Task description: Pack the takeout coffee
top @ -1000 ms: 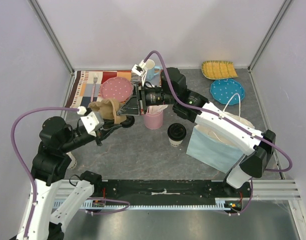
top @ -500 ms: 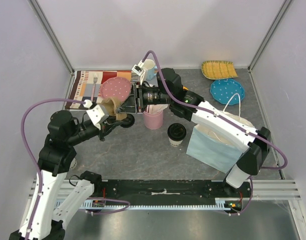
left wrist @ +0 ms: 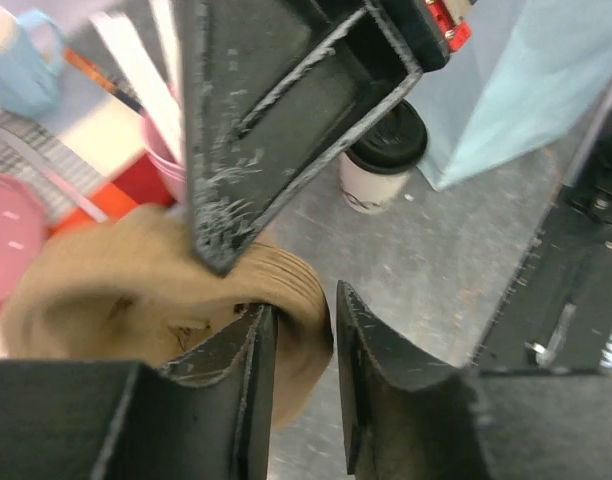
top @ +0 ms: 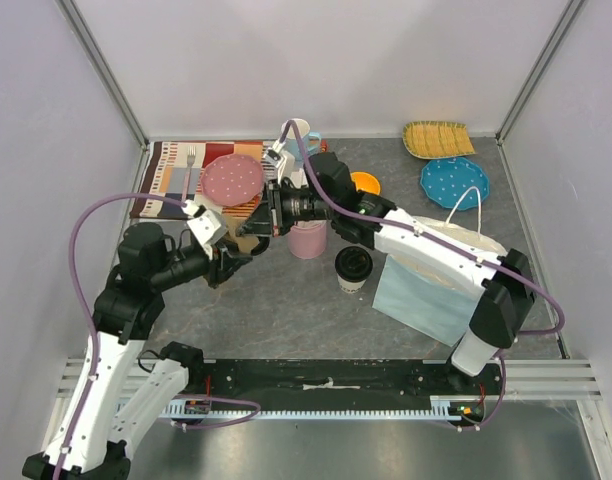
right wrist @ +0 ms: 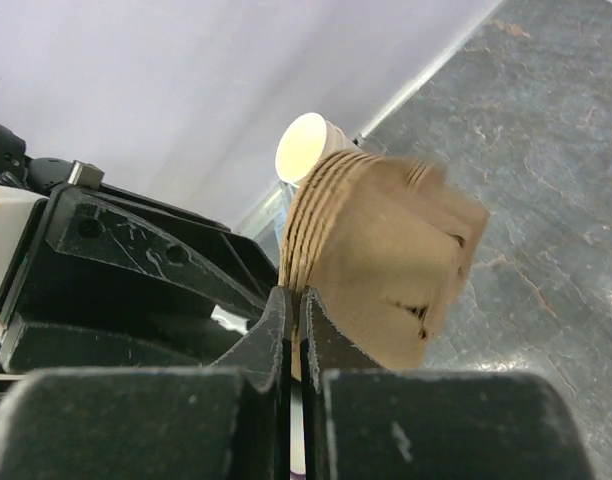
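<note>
The takeout coffee (top: 353,268), an off-white paper cup with a black lid, stands on the table left of the light-blue paper bag (top: 426,290); the left wrist view shows that cup (left wrist: 381,160) too. A brown cardboard sleeve (top: 243,243) hangs above the table between both grippers. My right gripper (right wrist: 294,295) is shut on the sleeve's (right wrist: 386,260) ribbed edge. My left gripper (left wrist: 301,300) stands open around the sleeve's (left wrist: 116,270) other edge, one finger against it, the other apart.
A pink cup of sticks (top: 308,240) stands just behind the coffee. A blue mug (left wrist: 21,70), a pink plate (top: 233,178) and a fork on a patterned mat (top: 189,165) lie at the back left. A blue plate (top: 454,182) and a yellow dish (top: 438,138) sit at the back right.
My right gripper has shut on the sleeve. My left gripper's jaws have parted from it. Both arms have shifted, with the sleeve now lower and nearer the pink cup.
</note>
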`<state>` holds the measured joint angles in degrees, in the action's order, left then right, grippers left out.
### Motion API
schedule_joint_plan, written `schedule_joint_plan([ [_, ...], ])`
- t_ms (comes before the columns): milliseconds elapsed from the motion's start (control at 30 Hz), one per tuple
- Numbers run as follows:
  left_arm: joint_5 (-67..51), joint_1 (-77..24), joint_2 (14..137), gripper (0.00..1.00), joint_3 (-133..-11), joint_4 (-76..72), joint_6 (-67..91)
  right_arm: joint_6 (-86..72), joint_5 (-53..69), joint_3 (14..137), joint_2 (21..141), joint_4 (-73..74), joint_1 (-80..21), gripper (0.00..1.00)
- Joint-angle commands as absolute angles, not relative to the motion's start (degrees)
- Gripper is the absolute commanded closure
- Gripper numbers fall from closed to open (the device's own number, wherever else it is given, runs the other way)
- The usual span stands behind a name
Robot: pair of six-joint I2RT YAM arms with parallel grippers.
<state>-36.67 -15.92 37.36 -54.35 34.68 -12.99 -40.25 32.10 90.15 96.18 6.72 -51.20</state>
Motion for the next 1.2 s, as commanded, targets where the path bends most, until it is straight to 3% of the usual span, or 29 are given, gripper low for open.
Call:
schedule_joint_plan([
  [0, -45.01, -18.28, 35.78, 0.62, -51.69, 29.26, -7.12, -37.09, 31.02, 83.94, 99.75, 5.19, -55.19, 1.0],
  [133, -43.95, -18.37, 33.67, 0.52, -46.42, 33.57, -7.38, -36.39, 31.46, 81.83, 102.21, 5.45, -56.16, 1.0],
  [267, -39.3, -17.93, 34.36, 0.57, -42.8, 34.81, -7.48, -34.99, 30.07, 80.16, 104.67, 8.6, -56.16, 1.0],
  [500, -40.52, -17.23, 42.44, 0.61, -47.45, 39.1, -14.83, -33.49, 25.68, 80.32, 105.47, 12.11, -56.34, 1.0],
  [700, -49.99, -17.14, 41.92, 0.56, -51.15, 45.78, -28.29, -26.64, 22.86, 89.29, 104.59, 20.11, -56.69, 0.98],
  [900, -51.77, -17.23, 44.29, 0.52, -54.49, 50.28, -36.65, -18.82, 21.45, 95.18, 100.65, 29.24, -56.69, 0.73],
  [1033, -53.34, -16.61, 40.7, 0.5, -54.94, 41.42, -27.2, -12.32, 20.3, 92.56, 96.25, 34.01, -56.69, 0.45],
  [1167, -52.39, -16.61, 34.73, 0.47, -53.44, 33.23, -19.96, -7.48, 21.0, 87.81, 90.72, 38.31, -56.78, 0.27],
])
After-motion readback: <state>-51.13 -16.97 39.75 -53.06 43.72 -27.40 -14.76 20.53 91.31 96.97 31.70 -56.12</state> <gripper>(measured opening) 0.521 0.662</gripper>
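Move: The brown cup carrier is up in the air at the fingertips of both hands. Its middle is about 4 cm ahead and 5 cm left of the left hand, and roughly 1 cm ahead and 5 cm left of the right. From the right hand, the black lid lies some 32 cm below, about 5 cm ahead and 1 cm left; the pink straw pot stands 6 cm ahead and 16 cm right, its middle about 27 cm down. The brown carrier comes out of both hands: the left opens wider as it drops about 9 cm and draws back slightly, then rises some 6 cm, turning clockwise. The right, fingers still shut, plunges about 20 cm towards the table, rolling its left side down some 25 degrees, then climbs 10 cm and opens wide. ##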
